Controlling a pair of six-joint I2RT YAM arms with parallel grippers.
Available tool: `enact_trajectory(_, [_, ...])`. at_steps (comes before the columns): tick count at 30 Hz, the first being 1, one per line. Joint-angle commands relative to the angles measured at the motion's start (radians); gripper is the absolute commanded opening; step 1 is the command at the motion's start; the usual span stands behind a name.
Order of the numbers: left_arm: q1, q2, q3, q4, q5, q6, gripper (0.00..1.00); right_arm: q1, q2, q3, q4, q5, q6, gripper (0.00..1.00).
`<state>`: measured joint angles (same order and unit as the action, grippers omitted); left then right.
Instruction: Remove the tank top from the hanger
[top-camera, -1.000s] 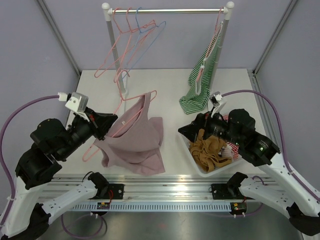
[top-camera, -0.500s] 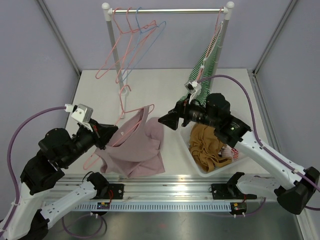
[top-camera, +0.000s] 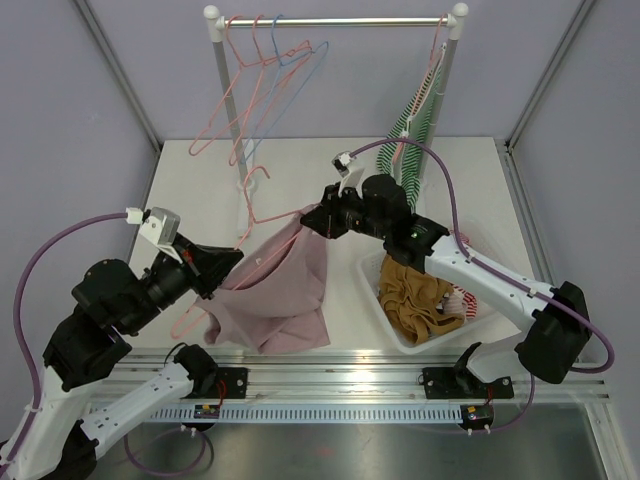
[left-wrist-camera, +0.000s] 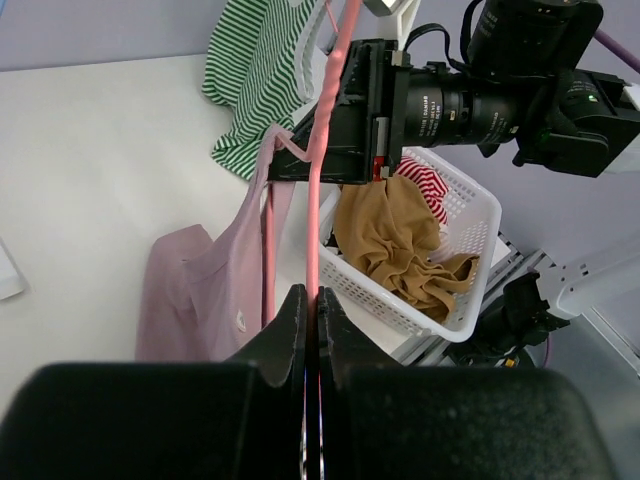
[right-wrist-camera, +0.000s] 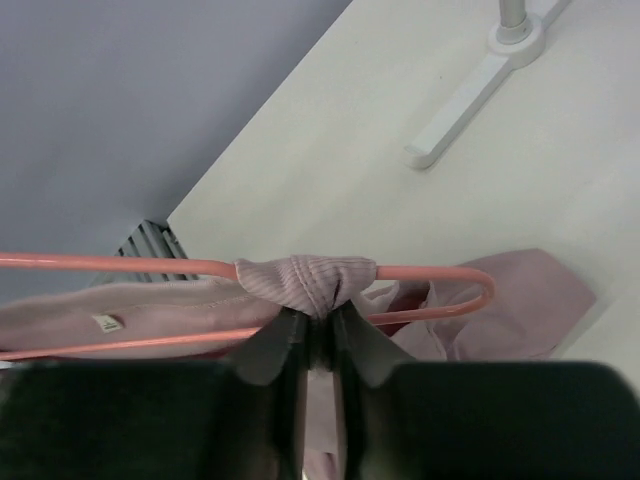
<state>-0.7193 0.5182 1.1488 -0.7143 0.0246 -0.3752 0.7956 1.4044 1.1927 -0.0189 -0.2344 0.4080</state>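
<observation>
A mauve tank top (top-camera: 280, 290) hangs from a pink hanger (top-camera: 250, 215) held low over the table's front left. My left gripper (top-camera: 232, 262) is shut on the hanger's lower bar, seen as a pink rod (left-wrist-camera: 318, 190) between the jaws. My right gripper (top-camera: 318, 212) has reached left and is shut on the tank top's strap (right-wrist-camera: 310, 282), bunched over the hanger's bar (right-wrist-camera: 430, 272) near its right end. The top's body (left-wrist-camera: 195, 300) droops onto the table.
A white basket (top-camera: 385, 320) with tan and red-striped clothes stands at the front right. A rack (top-camera: 335, 20) at the back holds several empty hangers (top-camera: 270, 80) and a green striped top (top-camera: 410, 130). The rack's foot (right-wrist-camera: 480, 80) lies beyond the right gripper.
My right arm swung left from above the basket to the hanger's right end and closed on the strap. My left gripper kept its hold and lifted the hanger slightly.
</observation>
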Motion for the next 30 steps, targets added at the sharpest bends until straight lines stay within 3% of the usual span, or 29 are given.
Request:
enact_trajectory(1, [-0.005,0.008,0.014,0.099,0.026,-0.010,0.00,0.007,-0.005,0.056,0.048,0.104,-0.034,0.12])
enact_trajectory(3, [-0.005,0.012,0.028,0.059,-0.006,0.008,0.00,0.007,-0.018,0.048,0.027,0.138,-0.057,0.00])
enact_trajectory(10, [-0.005,-0.012,0.049,-0.089,-0.114,0.091,0.00,-0.018,-0.024,0.051,-0.119,0.319,-0.115,0.00])
enact_trajectory(18, [-0.005,-0.055,0.046,-0.094,-0.060,0.104,0.00,-0.121,0.060,0.105,-0.190,0.284,-0.135,0.00])
enact_trajectory(24, [-0.005,-0.049,0.055,-0.031,0.043,0.099,0.00,-0.162,0.125,0.163,-0.210,0.167,-0.141,0.00])
enact_trajectory(27, [-0.005,-0.029,0.060,0.050,0.041,0.090,0.00,-0.162,0.096,0.156,-0.188,-0.038,-0.123,0.00])
enact_trajectory(30, [-0.005,0.015,0.049,0.249,0.034,0.079,0.00,-0.162,0.018,0.087,-0.066,-0.219,-0.046,0.00])
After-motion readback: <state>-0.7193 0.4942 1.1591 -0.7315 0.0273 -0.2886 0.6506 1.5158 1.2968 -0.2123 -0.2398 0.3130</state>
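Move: The right hand already has its part-open fingers around the shoulder strap of the tank top, right at its hand point. The hanger's free end pokes out about 4 cm ahead and 2 cm to the right of that hand, and its neck lies some 10 cm to the left, level with it fore and aft. From the left hand, which holds the hanger's other arm, this strap is about 11 cm ahead, 13 cm right and 6 cm lower. Forward and to the right, sinking as it goes, the right hand pinches the strap shut and draws it along the hanger arm past the free end, about 8 cm forward and 6 cm right, turning some 15 degrees clockwise. It then eases back a couple of centimetres towards the left hand. The left hand keeps its grip on the hanger, dipping about 2 cm and coming back up. ##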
